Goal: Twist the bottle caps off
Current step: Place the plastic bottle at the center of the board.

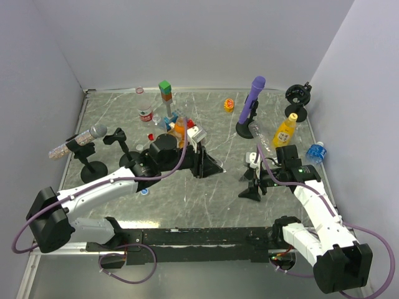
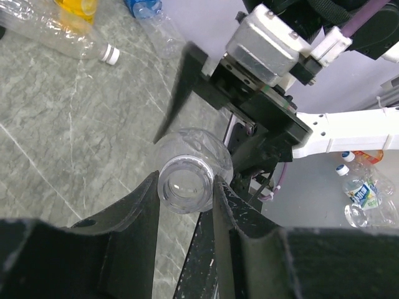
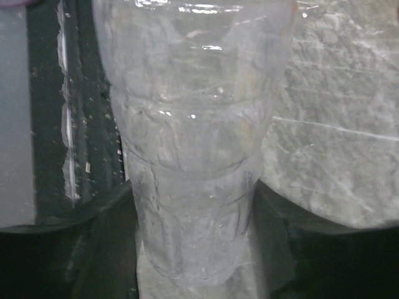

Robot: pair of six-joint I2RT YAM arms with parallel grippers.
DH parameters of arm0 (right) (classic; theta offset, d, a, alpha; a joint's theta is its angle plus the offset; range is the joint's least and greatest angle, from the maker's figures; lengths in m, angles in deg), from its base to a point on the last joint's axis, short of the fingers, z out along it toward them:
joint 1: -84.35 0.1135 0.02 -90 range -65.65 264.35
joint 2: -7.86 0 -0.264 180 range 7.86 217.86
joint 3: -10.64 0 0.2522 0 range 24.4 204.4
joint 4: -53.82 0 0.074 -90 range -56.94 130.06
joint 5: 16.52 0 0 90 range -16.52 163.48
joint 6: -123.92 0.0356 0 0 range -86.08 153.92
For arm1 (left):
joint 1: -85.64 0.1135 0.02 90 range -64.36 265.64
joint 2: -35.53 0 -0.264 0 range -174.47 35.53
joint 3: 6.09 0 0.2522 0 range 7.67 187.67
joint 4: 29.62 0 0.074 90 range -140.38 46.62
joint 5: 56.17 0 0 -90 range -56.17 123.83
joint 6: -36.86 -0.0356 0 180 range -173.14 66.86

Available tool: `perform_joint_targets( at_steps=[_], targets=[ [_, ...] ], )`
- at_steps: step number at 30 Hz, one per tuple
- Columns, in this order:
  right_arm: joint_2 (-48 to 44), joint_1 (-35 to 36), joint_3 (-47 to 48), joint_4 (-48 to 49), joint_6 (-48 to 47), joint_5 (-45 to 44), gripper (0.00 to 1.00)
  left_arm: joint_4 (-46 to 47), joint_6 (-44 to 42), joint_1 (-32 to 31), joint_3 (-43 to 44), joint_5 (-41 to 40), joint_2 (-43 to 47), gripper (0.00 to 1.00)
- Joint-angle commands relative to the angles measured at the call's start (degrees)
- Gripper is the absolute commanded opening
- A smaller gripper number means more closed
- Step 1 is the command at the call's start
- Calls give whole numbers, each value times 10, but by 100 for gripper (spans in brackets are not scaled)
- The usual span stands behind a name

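Observation:
In the left wrist view, a clear bottle [image 2: 194, 142] points its bare mouth at the camera, and no cap shows on it. My left gripper [image 2: 186, 180] is shut on that neck, one black finger against each side. The right wrist view is filled with the same clear bottle [image 3: 193, 124], and my right gripper [image 3: 193, 199] is opening around its ribbed body. From above, the left gripper [image 1: 209, 163] and right gripper [image 1: 250, 184] face each other at mid-table. Loose bottle caps lie about: a red one [image 1: 150, 136] and a blue one [image 1: 144, 192].
A yellow juice bottle [image 1: 285, 131], a blue-labelled bottle [image 1: 316, 151] and a lying clear bottle [image 1: 265, 144] with a white cap [image 2: 111, 55] are at the right. A purple microphone [image 1: 252, 99], stacked blocks [image 1: 165, 91] and a red-labelled bottle [image 1: 146, 116] stand behind, and a silver microphone [image 1: 93, 132] is at the left.

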Motion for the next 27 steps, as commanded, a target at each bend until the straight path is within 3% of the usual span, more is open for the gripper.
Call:
perform_joint_targets(
  at_steps=[1, 6, 16, 27],
  targets=[
    [-16, 4, 21, 18, 18, 30, 100, -31, -12, -2, 9, -13, 42, 1],
    [-15, 4, 31, 31, 52, 10, 100, -104, -27, -2, -3, -55, 94, 1],
    [-26, -3, 33, 42, 62, -14, 100, -362, -35, -2, 21, -214, 195, 1],
    [-21, -2, 24, 56, 63, -40, 100, -504, -35, -3, 94, -330, 233, 1]
  ],
)
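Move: The bare middle of the board, where the plastic bottle is to go, lies about 10 cm to the left hand's left, 12 cm ahead and 25 cm below it. The two orange jars stand beyond that spot, some 10 cm left of the hand, 22 cm ahead and 21 cm lower. The blue cap lies about 25 cm to its left, level with it. From the right hand, the spot is about 18 cm left, 18 cm ahead and 14 cm lower. The right hand spreads its fingers wide, lets go of the bottle's lower body and stays almost in place, easing only about a centimetre up and forward. The left hand keeps its grip on the open neck and carries the bottle some 14 cm left, away from the right hand and across towards the middle of the board, nearly level with a slight rise and dip, while the wrist turns about 30 degrees so that its fingers swing counter-clockwise from the right towards forward and tip downward. ##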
